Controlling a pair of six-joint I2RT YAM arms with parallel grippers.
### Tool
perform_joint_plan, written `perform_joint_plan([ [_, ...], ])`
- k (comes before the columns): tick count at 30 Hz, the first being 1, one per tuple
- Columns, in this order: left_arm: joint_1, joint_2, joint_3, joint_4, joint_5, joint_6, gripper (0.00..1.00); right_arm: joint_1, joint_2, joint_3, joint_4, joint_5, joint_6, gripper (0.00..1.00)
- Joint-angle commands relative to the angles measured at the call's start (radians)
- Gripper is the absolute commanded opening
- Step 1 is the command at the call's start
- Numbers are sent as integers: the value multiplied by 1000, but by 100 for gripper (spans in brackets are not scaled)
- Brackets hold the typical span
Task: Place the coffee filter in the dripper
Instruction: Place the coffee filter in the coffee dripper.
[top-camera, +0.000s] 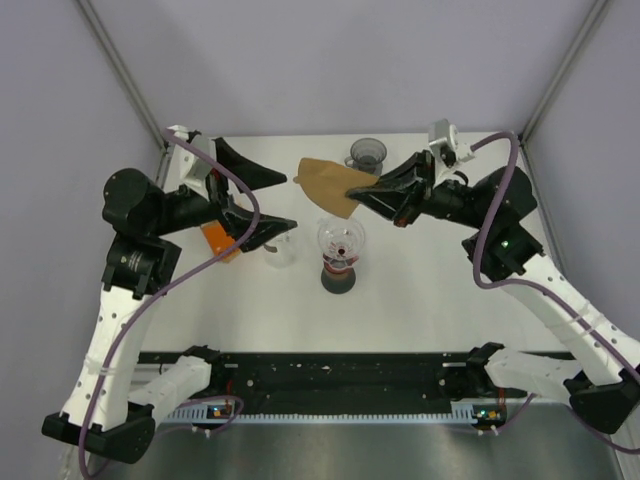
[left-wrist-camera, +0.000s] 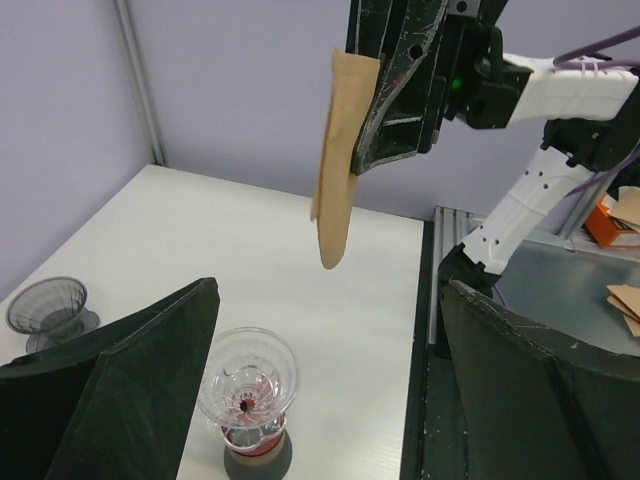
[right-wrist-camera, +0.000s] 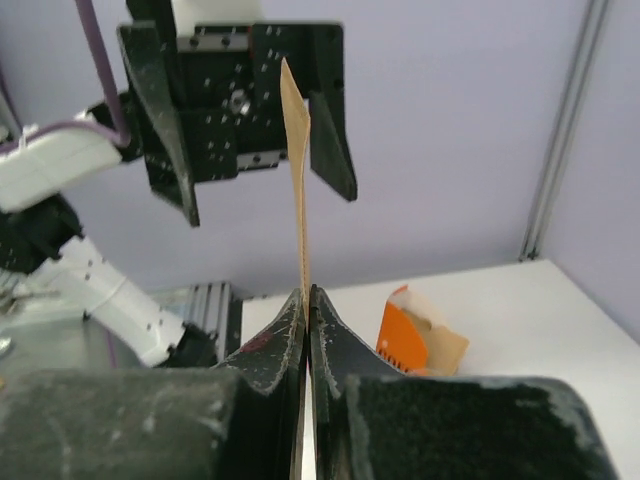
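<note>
A brown paper coffee filter (top-camera: 325, 183) hangs in the air above the back of the table, pinched at its right edge by my right gripper (top-camera: 352, 192), which is shut on it. In the right wrist view the filter (right-wrist-camera: 295, 180) stands edge-on, rising from between the closed jaws of that gripper (right-wrist-camera: 307, 295). My left gripper (top-camera: 290, 203) is wide open just left of the filter, touching nothing. The clear glass dripper (top-camera: 340, 240) stands on a red and dark base, below and slightly in front of the filter. In the left wrist view the dripper (left-wrist-camera: 248, 375) sits low between my open fingers (left-wrist-camera: 150, 370), with the filter (left-wrist-camera: 337, 170) above.
A second, grey dripper (top-camera: 367, 153) stands at the back edge of the table. An orange filter box (top-camera: 218, 240) and a clear cup (top-camera: 282, 250) sit under the left arm. Grey walls enclose the table on three sides.
</note>
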Motion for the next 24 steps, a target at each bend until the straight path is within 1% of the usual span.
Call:
perform_joint_plan([
  [1,3,9,31,100,-95,-68,99,-3,13,-48,567,158,284,0],
  [3,-2,28,57,107,-75,-89,99,1,36,-63,695,181,360,0],
  [4,-9,38,70,141,-66,-97,99,6,49,-68,726,192,384,0],
  [7,-44,65,90,152,-61,-106,98,29,87,-80,806,229,429,0],
  [9,-61,78,97,164,-66,-116,96,50,110,-92,879,244,458,0],
  [11,-72,91,107,182,-64,-129,93,73,133,-92,904,252,461,0],
  [13,-83,101,120,202,-61,-148,88,106,155,-83,903,258,446,0],
  [15,-94,114,133,202,-57,-149,80,124,168,-80,918,263,438,0],
  [19,-101,117,146,202,-51,-154,57,139,188,-77,920,258,440,0],
  [21,-101,111,140,202,-54,-152,43,139,196,-74,918,249,444,0],
  [23,-101,106,133,196,-58,-149,24,141,207,-66,910,229,452,0],
  [24,-100,105,132,193,-66,-145,19,142,211,-62,904,217,454,0],
])
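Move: The filter, shut in the right fingers, has its middle about 7 cm to the right of the open left gripper, 3 cm above and barely 1 cm ahead. From the right hand point, the middle is roughly 3 cm left, 1 cm ahead and 2 cm up. The dripper on its carafe stands some 6 cm ahead, 7 cm right and 26 cm below the left hand; the glass beaker about 10 cm ahead, 7 cm left and 35 cm below. Keep the right fingers shut on the filter and lift it about 8 cm, tipping those fingers up some 30 degrees, then ease it left towards the left gripper. Meanwhile raise the left gripper about 4 cm and slide it a little right, its wide-open fingers closing most of the way around the filter's lower free corner. ##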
